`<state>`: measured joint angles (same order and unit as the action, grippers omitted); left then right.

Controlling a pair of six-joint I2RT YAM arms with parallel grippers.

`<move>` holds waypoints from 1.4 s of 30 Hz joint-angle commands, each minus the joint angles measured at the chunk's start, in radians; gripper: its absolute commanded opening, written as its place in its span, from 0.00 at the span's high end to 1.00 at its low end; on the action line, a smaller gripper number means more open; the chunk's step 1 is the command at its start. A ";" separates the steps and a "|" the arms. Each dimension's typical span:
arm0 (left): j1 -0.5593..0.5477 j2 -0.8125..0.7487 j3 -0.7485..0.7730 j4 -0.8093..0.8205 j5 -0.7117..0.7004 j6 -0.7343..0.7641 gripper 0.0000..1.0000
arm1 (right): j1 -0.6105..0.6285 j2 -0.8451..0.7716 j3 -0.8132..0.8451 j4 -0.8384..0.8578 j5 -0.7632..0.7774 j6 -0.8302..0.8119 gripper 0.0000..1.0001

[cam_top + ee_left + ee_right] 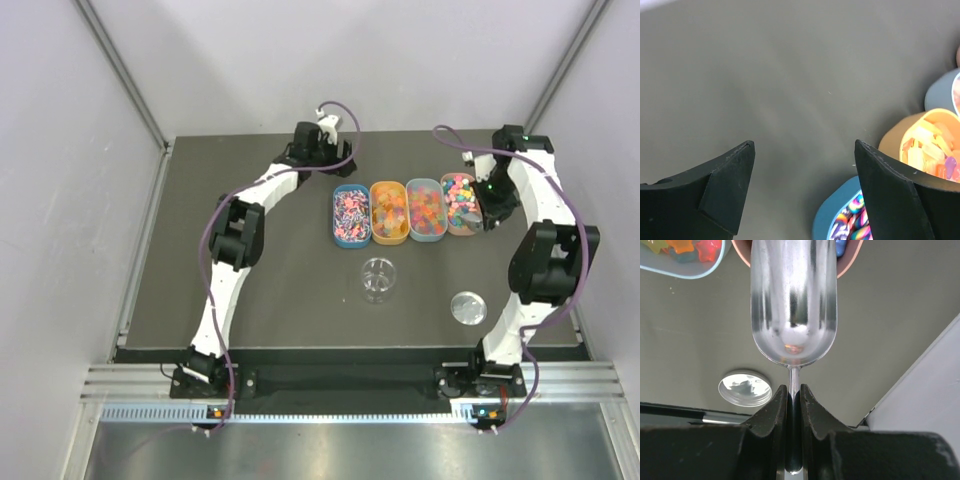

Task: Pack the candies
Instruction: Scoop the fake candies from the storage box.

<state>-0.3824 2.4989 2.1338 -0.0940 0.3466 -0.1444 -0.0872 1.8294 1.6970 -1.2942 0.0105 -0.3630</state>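
Observation:
The candies (351,212) fill four oval trays in a row at the back middle of the mat. My left gripper (335,165) hangs open just behind the blue tray (337,232). In the left wrist view the left gripper (804,165) holds nothing, with bare mat between its fingers and striped candies (854,222) at the lower right. My right gripper (794,395) is shut on the thin handle of a metal scoop (793,305). The scoop's bowl looks empty and reaches over the near rim of the pink tray (851,259). In the top view the right gripper (488,203) is beside the rightmost tray (473,229).
A clear round jar (378,279) stands open in front of the trays, and its metal lid (467,307) lies to its right, also seen as the lid (745,388) below the scoop. The orange tray (892,137) lies right of my left fingers. Grey walls enclose the mat.

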 commanded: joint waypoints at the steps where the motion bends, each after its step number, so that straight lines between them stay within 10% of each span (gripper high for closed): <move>1: -0.010 0.035 0.054 0.076 0.069 -0.029 0.15 | 0.000 0.016 0.062 0.012 0.011 0.004 1.00; 33: -0.067 0.049 0.028 0.086 0.175 -0.073 0.17 | 0.058 0.217 0.176 0.045 0.036 -0.004 1.00; 42: -0.087 0.110 0.050 0.428 0.321 -0.300 0.17 | 0.064 0.222 0.136 0.058 0.019 -0.005 1.00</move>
<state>-0.4553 2.5793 2.1433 0.0982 0.5713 -0.3061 -0.0463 2.0254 1.8404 -1.2785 0.0746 -0.3653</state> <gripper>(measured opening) 0.835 0.099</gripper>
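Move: The right hand holds the scoop blade-down; the pink candy box it is dipping into is centred about 12 cm ahead, 2 cm left and 11 cm below. The light-blue candy box stands about 10 cm left of the pink one, level with it, and the round lid some 14 cm behind the hand and 7 cm left. From the empty left hand the pink box is about 14 cm back and 31 cm right, 7 cm lower; the orange box is 15 cm back and 12 cm right. Keeping its grip on the scoop handle, the right hand pushes the blade forward and down into the pink box, about 4 cm forward and 3 cm down, then holds there. The open left hand first sinks some 3 cm, then works right and a little back past the far end of the orange box towards the pink one, about 8 cm right in all, rising again and turning clockwise at the end. ##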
